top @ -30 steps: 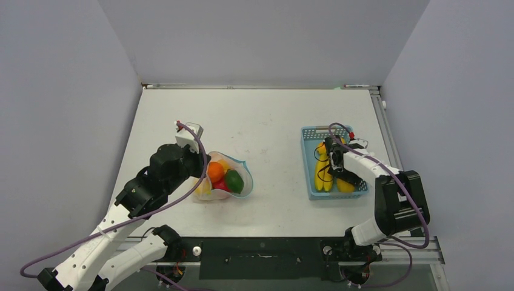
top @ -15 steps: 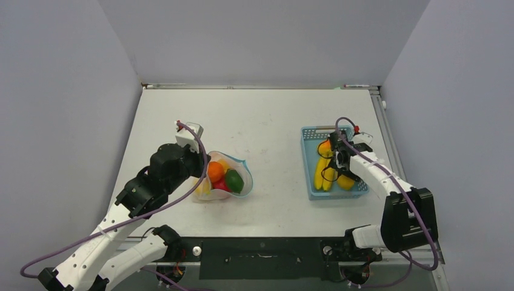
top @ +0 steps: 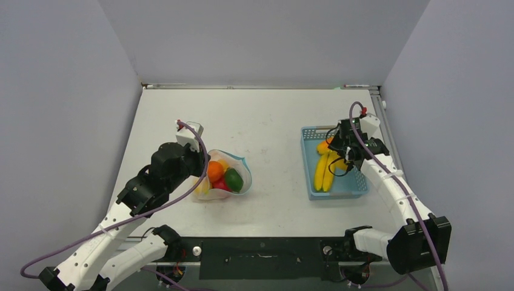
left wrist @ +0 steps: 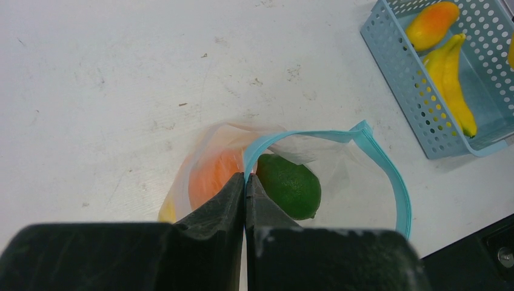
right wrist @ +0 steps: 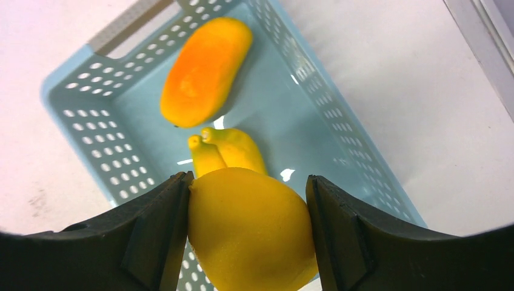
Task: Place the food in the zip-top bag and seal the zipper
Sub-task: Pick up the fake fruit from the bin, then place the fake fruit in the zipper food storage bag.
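The clear zip-top bag lies open left of centre, holding an orange round, a red fruit and a green one. My left gripper is shut on the bag's light blue zipper strip at the mouth's back-left edge, holding the mouth open; the green fruit shows inside. My right gripper is shut on a yellow lemon and holds it above the basket. Yellow bananas and an orange-yellow mango lie in the basket.
A light blue mesh basket stands right of centre, close to the table's right edge rail. Grey walls enclose the table on three sides.
My right gripper has risen out of the basket and moved toward the back with the yellow lemon in it. The left arm and the bag have not moved.
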Tool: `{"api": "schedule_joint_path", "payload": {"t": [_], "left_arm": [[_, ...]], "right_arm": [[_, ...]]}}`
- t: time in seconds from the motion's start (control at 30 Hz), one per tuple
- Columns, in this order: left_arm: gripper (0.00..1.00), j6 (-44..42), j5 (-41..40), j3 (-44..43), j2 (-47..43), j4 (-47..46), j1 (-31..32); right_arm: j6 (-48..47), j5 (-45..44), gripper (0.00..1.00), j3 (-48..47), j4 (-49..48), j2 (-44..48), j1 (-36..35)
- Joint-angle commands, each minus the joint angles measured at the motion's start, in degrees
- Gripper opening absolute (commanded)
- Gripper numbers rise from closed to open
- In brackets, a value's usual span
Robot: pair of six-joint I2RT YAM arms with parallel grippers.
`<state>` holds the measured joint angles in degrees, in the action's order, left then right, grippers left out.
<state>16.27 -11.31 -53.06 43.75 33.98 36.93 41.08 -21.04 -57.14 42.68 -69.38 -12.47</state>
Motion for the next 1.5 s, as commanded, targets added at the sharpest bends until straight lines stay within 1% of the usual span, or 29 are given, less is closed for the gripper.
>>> {"api": "schedule_joint_path", "payload": {"t": [0.0,0.23,0.5,0.73,0.93,1.17,1.33,1.47], "left_arm": [[0.0,0.41,-0.2,-0.24,0.05,-2.82,-0.58],[0.0,0.43,-0.19,-0.23,0.54,-2.84,-1.13],[0.0,0.51,0.15,-0.04,0.75,-2.97,-1.83],[0.0,0.51,0.32,-0.04,0.72,-3.1,-2.29],[0.0,0.51,0.21,-0.01,0.64,-3.21,-2.56],[0.0,0.51,0.06,-0.02,0.48,-3.24,-2.65],[0.0,0.51,0.03,0.03,0.46,-3.33,-2.74],[0.0,0.51,0.06,0.06,0.27,-3.33,-2.83]], "right_arm": [[-1.86,4.84,0.26,-3.38,-2.79,3.28,-1.04],[-1.09,7.98,0.25,-7.0,-4.68,3.44,-5.9],[1.23,7.36,0.25,-11.37,-9.42,2.29,-17.64],[1.29,6.88,0.26,-13.91,-14.7,-0.16,-27.99],[-0.45,7.77,0.26,-16.8,-20.52,-3.21,-36.28],[-2.98,6.34,0.26,-20.03,-25.15,-7.62,-45.65],[-4.4,6.62,0.26,-23.12,-26.07,-11.65,-49.88],[-4.48,7.73,0.26,-23.63,-27.43,-13.97,-51.4]]}}
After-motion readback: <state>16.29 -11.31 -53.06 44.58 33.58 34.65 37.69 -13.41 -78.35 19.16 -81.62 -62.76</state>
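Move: My right hand already has the yellow fruit gripped above the bin; the bag it goes to lies about 41 cm left of that hand, almost level fore and aft (some 2 cm back), and roughly 7 cm lower, with the avocado in it about 38 cm left and 3 cm back. Below, in the bin, lie the mango, some 14 cm ahead and 1 cm left, and the bananas, 2 cm ahead and 4 cm left. From my left hand the bag's middle is 4 cm ahead, 5 cm right and 17 cm down. I carry the yellow fruit out of the bin area towards the bag, swinging my right hand left about 36 cm while it climbs some 15 cm, and draw it back a little over the second half. On the way the hand turns counter-clockwise roughly 55 degrees, and its fingers keep their hold; my left hand still pinches the bag's zipper edge, nearly in place. ##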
